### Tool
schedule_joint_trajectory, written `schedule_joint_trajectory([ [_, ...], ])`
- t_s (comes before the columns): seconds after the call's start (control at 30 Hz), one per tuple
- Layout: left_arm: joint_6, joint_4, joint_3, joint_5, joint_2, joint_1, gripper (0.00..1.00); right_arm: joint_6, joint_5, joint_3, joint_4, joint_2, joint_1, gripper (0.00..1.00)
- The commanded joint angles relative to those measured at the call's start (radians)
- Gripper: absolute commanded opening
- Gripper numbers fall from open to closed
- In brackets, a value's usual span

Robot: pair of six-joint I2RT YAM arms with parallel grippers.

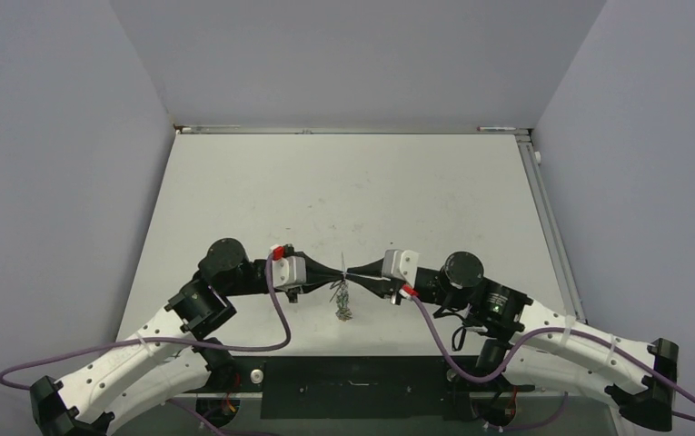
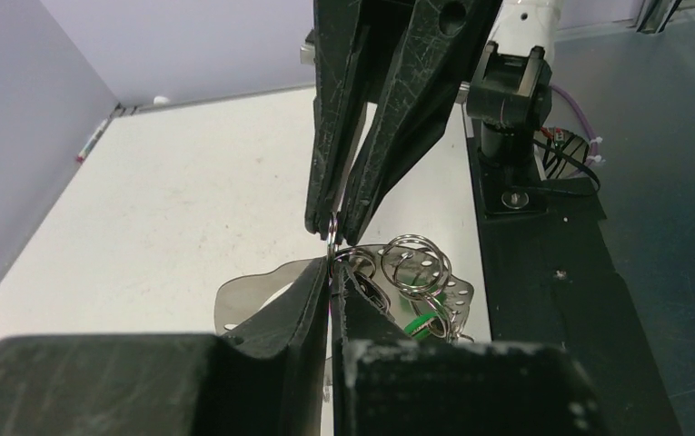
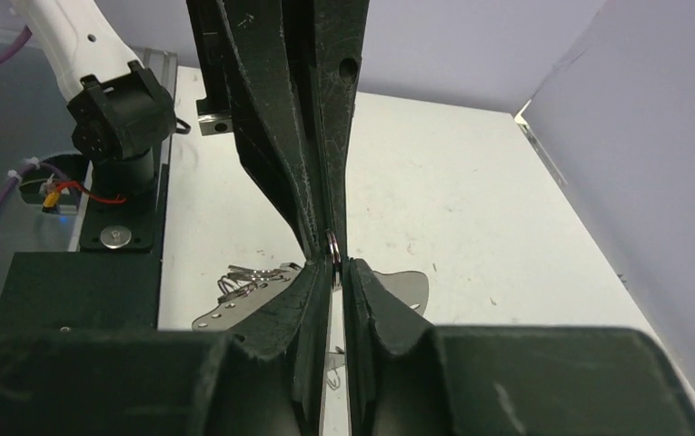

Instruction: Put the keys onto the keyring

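Both grippers meet tip to tip high over the table's near middle. The keyring is a thin silver wire loop, seen edge-on between the two sets of tips. My left gripper is shut on it from the left, and my right gripper is opening around it from the right. Below the tips hang the keys. That cluster holds small split rings, a green head and a flat silver plate with holes. My own fingers hide most of the loop.
A black base plate runs along the near edge between the arm mounts. Purple cables loop off each wrist. Grey walls close in the table at the left, right and back.
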Motion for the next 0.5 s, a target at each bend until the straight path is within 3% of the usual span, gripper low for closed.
schedule_joint_trajectory([
  [0.0, 0.070, -0.092, 0.077, -0.060, 0.021, 0.005, 0.00, -0.011, 0.062, 0.142, -0.139, 0.049, -0.003, 0.18],
  [0.17, 0.101, -0.162, 0.095, -0.098, 0.024, 0.005, 0.00, -0.065, 0.113, 0.318, -0.380, 0.128, 0.000, 0.45],
  [0.37, 0.112, -0.186, 0.102, -0.117, 0.028, 0.005, 0.00, -0.106, 0.158, 0.398, -0.538, 0.206, 0.019, 0.47],
  [0.47, 0.113, -0.195, 0.107, -0.117, 0.035, 0.005, 0.00, -0.121, 0.174, 0.414, -0.596, 0.240, 0.042, 0.43],
])
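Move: The ring on the keyring is pinched at both sides. It sits about 1 cm to the right of the left hand point and 1 cm to the left of the right one, level with both. Under the left hand hang a metal plate, roughly 5 cm below and about 1 cm to its right, and coiled key rings about 3 cm back, 1 cm to its right and 3 cm below. The ring is let go by the right hand, whose fingers open to nearly half as it moves forward about 3 cm and up as much, then dips nearly 2 cm. The left hand keeps its pinch and carries the ring down some 4 cm and slightly forward. Both hands' fingers tip downward, the right's by 15 degrees. ##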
